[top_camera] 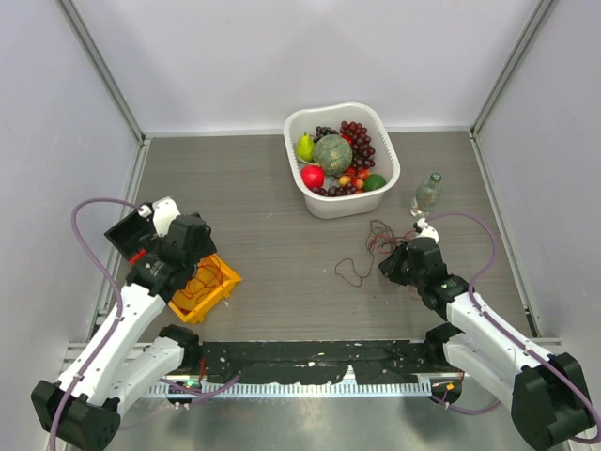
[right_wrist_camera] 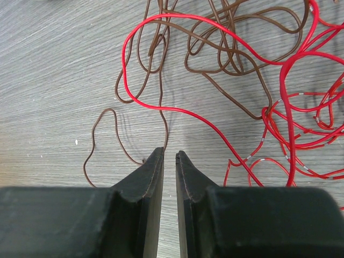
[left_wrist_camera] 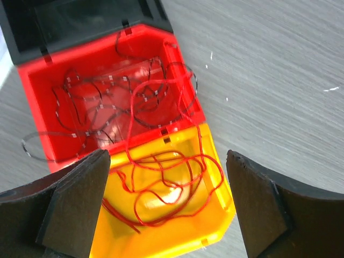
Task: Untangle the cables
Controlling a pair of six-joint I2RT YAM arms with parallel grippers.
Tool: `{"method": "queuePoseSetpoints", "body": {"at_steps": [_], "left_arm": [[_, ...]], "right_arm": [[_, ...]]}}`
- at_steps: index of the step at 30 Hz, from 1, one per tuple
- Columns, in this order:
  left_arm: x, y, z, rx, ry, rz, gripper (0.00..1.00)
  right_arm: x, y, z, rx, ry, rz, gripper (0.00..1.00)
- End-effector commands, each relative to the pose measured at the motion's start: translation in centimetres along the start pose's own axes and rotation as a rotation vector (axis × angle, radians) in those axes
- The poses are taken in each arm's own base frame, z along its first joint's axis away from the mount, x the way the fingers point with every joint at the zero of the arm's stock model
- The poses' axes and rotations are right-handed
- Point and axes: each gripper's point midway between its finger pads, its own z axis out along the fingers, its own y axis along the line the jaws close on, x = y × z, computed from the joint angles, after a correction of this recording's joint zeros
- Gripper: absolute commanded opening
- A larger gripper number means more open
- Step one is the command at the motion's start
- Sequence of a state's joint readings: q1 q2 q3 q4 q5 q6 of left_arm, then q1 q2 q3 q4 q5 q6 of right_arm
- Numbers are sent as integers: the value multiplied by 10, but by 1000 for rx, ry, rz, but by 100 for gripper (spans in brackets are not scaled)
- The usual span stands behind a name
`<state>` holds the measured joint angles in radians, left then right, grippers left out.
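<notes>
On the table the cables (top_camera: 378,239) lie as a loose tangle of red cable (right_wrist_camera: 291,80) and brown cable (right_wrist_camera: 226,59). My right gripper (right_wrist_camera: 170,153) rests just in front of the tangle with its jaws only a narrow slit apart. Nothing sits in the slit. A brown strand runs down to its left fingertip (right_wrist_camera: 157,161). My left gripper (left_wrist_camera: 167,207) hangs wide open above a yellow bin (left_wrist_camera: 215,226) that holds a loose red cable (left_wrist_camera: 161,188). The adjoining red bin (left_wrist_camera: 37,80) holds dark thin cables (left_wrist_camera: 107,102), some spilling over its rim.
A white basin (top_camera: 386,188) of fruit stands at the back centre. A clear bottle (top_camera: 426,193) is upright to its right, close to the tangle. A black bin (left_wrist_camera: 80,21) adjoins the red one. Grey walls close in the left, right and back.
</notes>
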<state>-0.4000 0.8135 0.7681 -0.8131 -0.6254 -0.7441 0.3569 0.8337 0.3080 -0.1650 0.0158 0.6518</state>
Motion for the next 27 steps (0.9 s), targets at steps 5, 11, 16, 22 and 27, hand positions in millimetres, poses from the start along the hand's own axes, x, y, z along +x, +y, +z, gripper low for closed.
{"method": "queuePoseSetpoints", "body": {"at_steps": [5,11,16,22,27], "left_arm": [[-44,-28,32,72,-103,275,81],[-34,-44,67,95,-63,608,61],[-31,-36,85,12,-10,757,67],[-32,-32,102,-76,13,835,64],[-31,-27,107,-107,11,850,52]], "right_arm": [[-6,12,-1,-57,-12,-8,20],[-6,14,-3,-67,-16,-10,20],[-5,14,-1,-73,-8,-13,20],[-6,16,0,-79,-7,-22,20],[-6,19,-1,-91,-5,-24,21]]}}
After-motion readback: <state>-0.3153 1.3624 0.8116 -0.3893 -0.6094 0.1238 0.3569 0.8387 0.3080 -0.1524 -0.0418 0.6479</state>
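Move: Under my left hand, the red cable loop that has strayed into the red bin lies about 7 cm ahead, 3 cm left and 9 cm down. The red bin's middle is some 4 cm ahead and 4 cm left; the yellow bin's is about 2 cm back, neither left nor right; the black bin's is roughly 9 cm ahead and 11 cm left, all around 10 cm below. From my right hand the loop is about 35 cm left, 7 cm ahead and 2 cm higher. With empty fingers I carry my left hand forward about 9 cm and, after the slightest rise, down some 6 cm, from above the yellow bin towards the red loop in the red bin. I roll the wrist roughly 50 degrees clockwise, as seen from behind the hand, still pointing forward and down, and narrow the wide-open fingers to a little over half. ##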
